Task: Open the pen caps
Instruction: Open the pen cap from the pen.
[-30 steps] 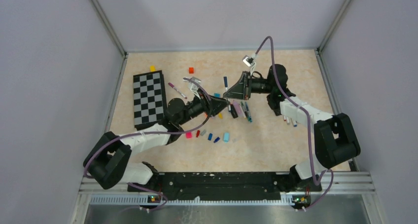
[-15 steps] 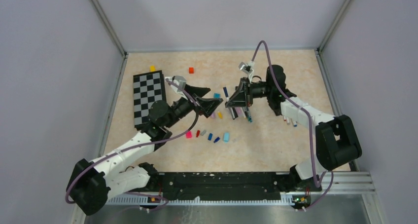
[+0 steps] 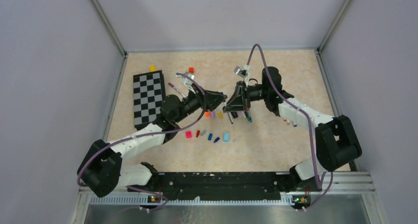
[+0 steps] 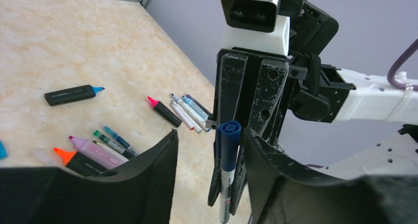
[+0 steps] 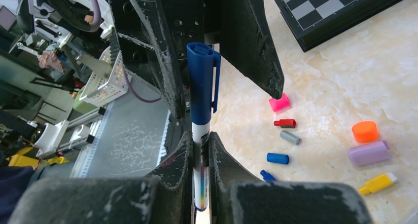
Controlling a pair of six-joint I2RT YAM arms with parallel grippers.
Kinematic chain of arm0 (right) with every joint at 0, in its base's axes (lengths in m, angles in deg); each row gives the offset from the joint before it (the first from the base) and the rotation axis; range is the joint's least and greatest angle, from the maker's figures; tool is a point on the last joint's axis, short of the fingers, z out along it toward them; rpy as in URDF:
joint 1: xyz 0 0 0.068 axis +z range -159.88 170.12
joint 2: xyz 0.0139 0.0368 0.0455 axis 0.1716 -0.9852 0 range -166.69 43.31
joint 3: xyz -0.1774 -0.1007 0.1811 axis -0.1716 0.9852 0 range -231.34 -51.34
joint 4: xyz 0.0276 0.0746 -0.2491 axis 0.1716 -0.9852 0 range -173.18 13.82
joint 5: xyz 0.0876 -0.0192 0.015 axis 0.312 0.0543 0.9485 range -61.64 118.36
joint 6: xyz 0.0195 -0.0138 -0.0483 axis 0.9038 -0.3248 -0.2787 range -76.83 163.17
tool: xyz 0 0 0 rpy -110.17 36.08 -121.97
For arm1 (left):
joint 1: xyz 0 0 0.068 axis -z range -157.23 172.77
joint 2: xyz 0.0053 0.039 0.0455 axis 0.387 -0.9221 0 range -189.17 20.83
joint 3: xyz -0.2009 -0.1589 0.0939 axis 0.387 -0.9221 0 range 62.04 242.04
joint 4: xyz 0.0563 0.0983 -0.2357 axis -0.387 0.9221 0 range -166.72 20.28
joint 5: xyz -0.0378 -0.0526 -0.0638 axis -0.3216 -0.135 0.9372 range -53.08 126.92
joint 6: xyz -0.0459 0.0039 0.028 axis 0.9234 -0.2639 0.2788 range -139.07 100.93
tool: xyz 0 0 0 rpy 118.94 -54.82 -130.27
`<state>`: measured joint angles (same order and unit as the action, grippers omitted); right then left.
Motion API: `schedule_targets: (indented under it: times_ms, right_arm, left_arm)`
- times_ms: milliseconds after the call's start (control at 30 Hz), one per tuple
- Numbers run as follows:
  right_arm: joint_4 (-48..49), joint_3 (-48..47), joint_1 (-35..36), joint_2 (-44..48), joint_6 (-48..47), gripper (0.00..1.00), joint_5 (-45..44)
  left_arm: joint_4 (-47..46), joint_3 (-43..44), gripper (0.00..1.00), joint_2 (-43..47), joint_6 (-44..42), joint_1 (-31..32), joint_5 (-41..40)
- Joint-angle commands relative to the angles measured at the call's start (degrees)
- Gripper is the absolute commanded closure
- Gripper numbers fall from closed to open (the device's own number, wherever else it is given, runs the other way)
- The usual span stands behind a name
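A pen with a white barrel (image 5: 199, 152) and a dark blue pen cap (image 5: 201, 81) stands between my two grippers. My right gripper (image 5: 199, 141) is shut on the barrel. My left gripper (image 4: 209, 135) is open and straddles the cap (image 4: 229, 135). The cap sits close to one finger (image 4: 276, 179), with a wide gap to the other finger (image 4: 148, 179). In the top view the two grippers (image 3: 217, 99) (image 3: 230, 105) meet nose to nose mid-table. Loose caps lie below them: pink (image 3: 188, 134), red (image 3: 197, 133), grey (image 3: 203, 132), blue (image 3: 210, 136), light blue (image 3: 226, 136).
A checkerboard (image 3: 149, 98) lies at the left, with a yellow cube (image 3: 152, 68) and a red cube (image 3: 191, 70) behind it. Uncapped pens lie under the right gripper (image 3: 245, 114) and further right (image 3: 291, 120). A black highlighter (image 4: 69, 94) and several markers (image 4: 190, 113) rest on the table.
My left gripper drew back to the left and opened wide, then came back onto the pen with narrower jaws. My right gripper shifted slightly toward my base, still holding the pen.
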<state>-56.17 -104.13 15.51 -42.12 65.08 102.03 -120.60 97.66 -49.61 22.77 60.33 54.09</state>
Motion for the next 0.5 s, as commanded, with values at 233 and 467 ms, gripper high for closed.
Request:
schedule_targets:
  times_ms: [233,467]
  right_arm:
    - [-0.4,-1.9,1.1,0.9,-2.4,1.0,-0.3]
    - [-1.6,-1.8,1.2,0.5,-2.7,1.0,-0.1]
  left_arm:
    - [-6.8,3.2,0.71,-2.0,2.6,-0.2,3.3]
    - [-5.1,5.3,0.99,-1.5,-0.3,-0.5,4.3]
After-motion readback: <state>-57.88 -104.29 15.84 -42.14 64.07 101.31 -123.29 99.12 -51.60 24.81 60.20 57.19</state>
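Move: The pen's blue cap already stands just inside the left hand's parted fingertips, about 1 cm right of and 1 cm below its hand point, level fore and aft. From the right hand, which holds the white barrel, it is about 5 cm up, 1 cm ahead and 1 cm left. Under the left hand, some 27 cm down, lie the light blue cap (1 cm right, level with it), the dark blue cap (3 cm left, 2 cm back) and the yellow cap (12 cm ahead, 1 cm left). The blue cap is closed in on from both sides by the left fingers, which go from well over half open to nearly shut and end up against it. As they close, the left hand drifts about 1 cm up and nearly as far right, hardly turning. The right hand stays in place, keeping its grip on the upright barrel below. ##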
